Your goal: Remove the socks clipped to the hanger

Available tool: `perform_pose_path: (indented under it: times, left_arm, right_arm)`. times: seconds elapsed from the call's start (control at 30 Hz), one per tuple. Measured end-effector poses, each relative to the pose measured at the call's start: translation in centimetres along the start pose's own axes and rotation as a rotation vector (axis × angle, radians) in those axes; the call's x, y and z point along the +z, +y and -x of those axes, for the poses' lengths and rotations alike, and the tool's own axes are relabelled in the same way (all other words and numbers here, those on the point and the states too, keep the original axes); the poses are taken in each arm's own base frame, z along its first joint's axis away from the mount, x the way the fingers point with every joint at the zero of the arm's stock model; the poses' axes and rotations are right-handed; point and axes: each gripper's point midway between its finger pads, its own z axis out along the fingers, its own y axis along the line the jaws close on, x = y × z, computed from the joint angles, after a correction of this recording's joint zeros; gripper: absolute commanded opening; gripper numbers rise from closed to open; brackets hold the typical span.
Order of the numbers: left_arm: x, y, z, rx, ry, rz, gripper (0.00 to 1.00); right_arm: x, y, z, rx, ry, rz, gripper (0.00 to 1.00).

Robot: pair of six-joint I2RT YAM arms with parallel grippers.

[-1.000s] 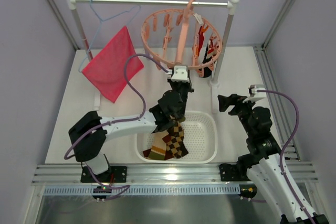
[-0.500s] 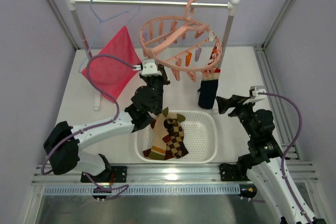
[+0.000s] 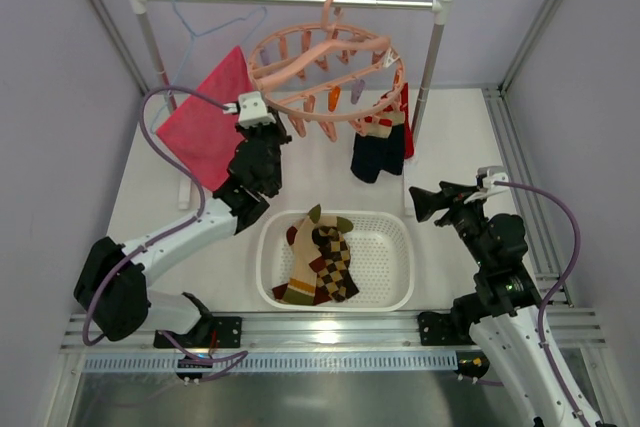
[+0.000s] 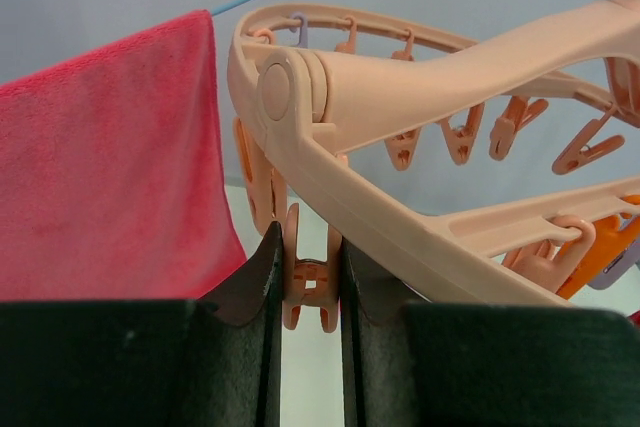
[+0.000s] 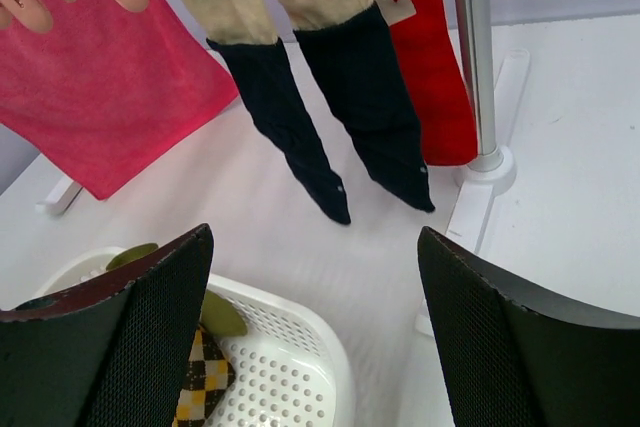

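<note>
The salmon-pink ring hanger hangs tilted from the rail by its hook. My left gripper is at its left rim, shut on one dangling clip; both fingers press the clip's sides under the ring. On the hanger's right side hang two navy socks with tan and red tops and a red sock; the right wrist view shows the navy socks and the red sock too. Two argyle socks lie in the white basket. My right gripper is open and empty, right of the basket.
A pink-red cloth hangs from a light-blue wire hanger at the rail's left end. The rail's right post and its foot stand just behind the clipped socks. The cloth fills the left wrist view's left side.
My left arm rose from above the basket and swung left to the hanger's left rim, closing on a clip. The hanger tilted and swung left, carrying the clipped socks with it. The right arm barely moved.
</note>
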Motion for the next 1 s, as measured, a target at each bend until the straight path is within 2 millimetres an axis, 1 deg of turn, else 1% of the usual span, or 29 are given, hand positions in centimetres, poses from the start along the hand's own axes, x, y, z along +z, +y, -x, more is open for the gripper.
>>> perform_pose_path:
  times: [0.2, 0.33, 0.37, 0.4, 0.5, 0.53, 0.6, 0.63, 0.7, 0.83, 0.93, 1.0]
  left_arm:
    - [1.0, 1.8, -0.9, -0.004, 0.024, 0.026, 0.00]
    - [1.0, 2.1, -1.6, 0.000, 0.044, 0.022, 0.01]
    - [1.0, 2.0, -1.7, 0.001, 0.047, 0.019, 0.04]
    - [0.9, 2.0, -1.8, 0.002, 0.049, 0.016, 0.12]
    - [0.9, 1.9, -1.9, 0.005, 0.053, 0.010, 0.15]
    - [0.9, 1.9, -1.9, 0.006, 0.055, 0.008, 0.15]
    - [0.9, 1.9, -2.0, 0.008, 0.057, 0.006, 0.10]
    - [0.9, 1.9, -2.0, 0.009, 0.058, 0.006, 0.09]
    - [0.9, 1.9, -2.0, 0.010, 0.059, 0.004, 0.06]
    - [0.8, 1.9, -1.7, 0.008, 0.055, 0.002, 0.05]
    - [0.6, 2.0, -1.4, 0.005, 0.051, 0.000, 0.04]
    - [0.6, 2.0, -1.3, 0.005, 0.050, -0.001, 0.04]
  right_arm:
    - [0.0, 0.1, -0.1, 0.003, 0.003, 0.003, 0.84]
    - [0.0, 0.1, -0.1, 0.003, 0.003, 0.007, 0.84]
    - [0.0, 0.1, -0.1, 0.003, 0.004, 0.006, 0.84]
    - [0.0, 0.1, -0.1, 0.004, 0.006, 0.006, 0.84]
    - [0.1, 0.2, -0.2, 0.004, 0.010, 0.012, 0.83]
    - [0.2, 0.3, -0.1, 0.004, 0.003, 0.020, 0.84]
    - [0.5, 0.7, 0.0, 0.003, -0.020, 0.051, 0.84]
    - [0.8, 0.9, 0.0, 0.003, -0.030, 0.069, 0.84]
    - [1.7, 1.1, -0.8, 0.003, -0.026, 0.097, 0.84]
    - [4.4, 0.7, -3.4, 0.005, 0.040, 0.127, 0.84]
    - [6.2, 0.6, -5.0, 0.005, 0.084, 0.149, 0.84]
    - [7.1, 0.8, -5.3, 0.002, 0.097, 0.173, 0.84]
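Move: The navy socks hang about 14 cm ahead of the open right hand, 11 cm to its left and roughly level with it. The red stocking is some 17 cm ahead and 5 cm left, at about the same height, while the basket's middle lies 8 cm back, 18 cm left and 22 cm below. From the left hand, the navy socks are level fore-and-aft, about 20 cm to the right and 10 cm lower. Left keeps a clip pinched; open right hand reaches about 9 cm forward, left and down towards the navy socks. ##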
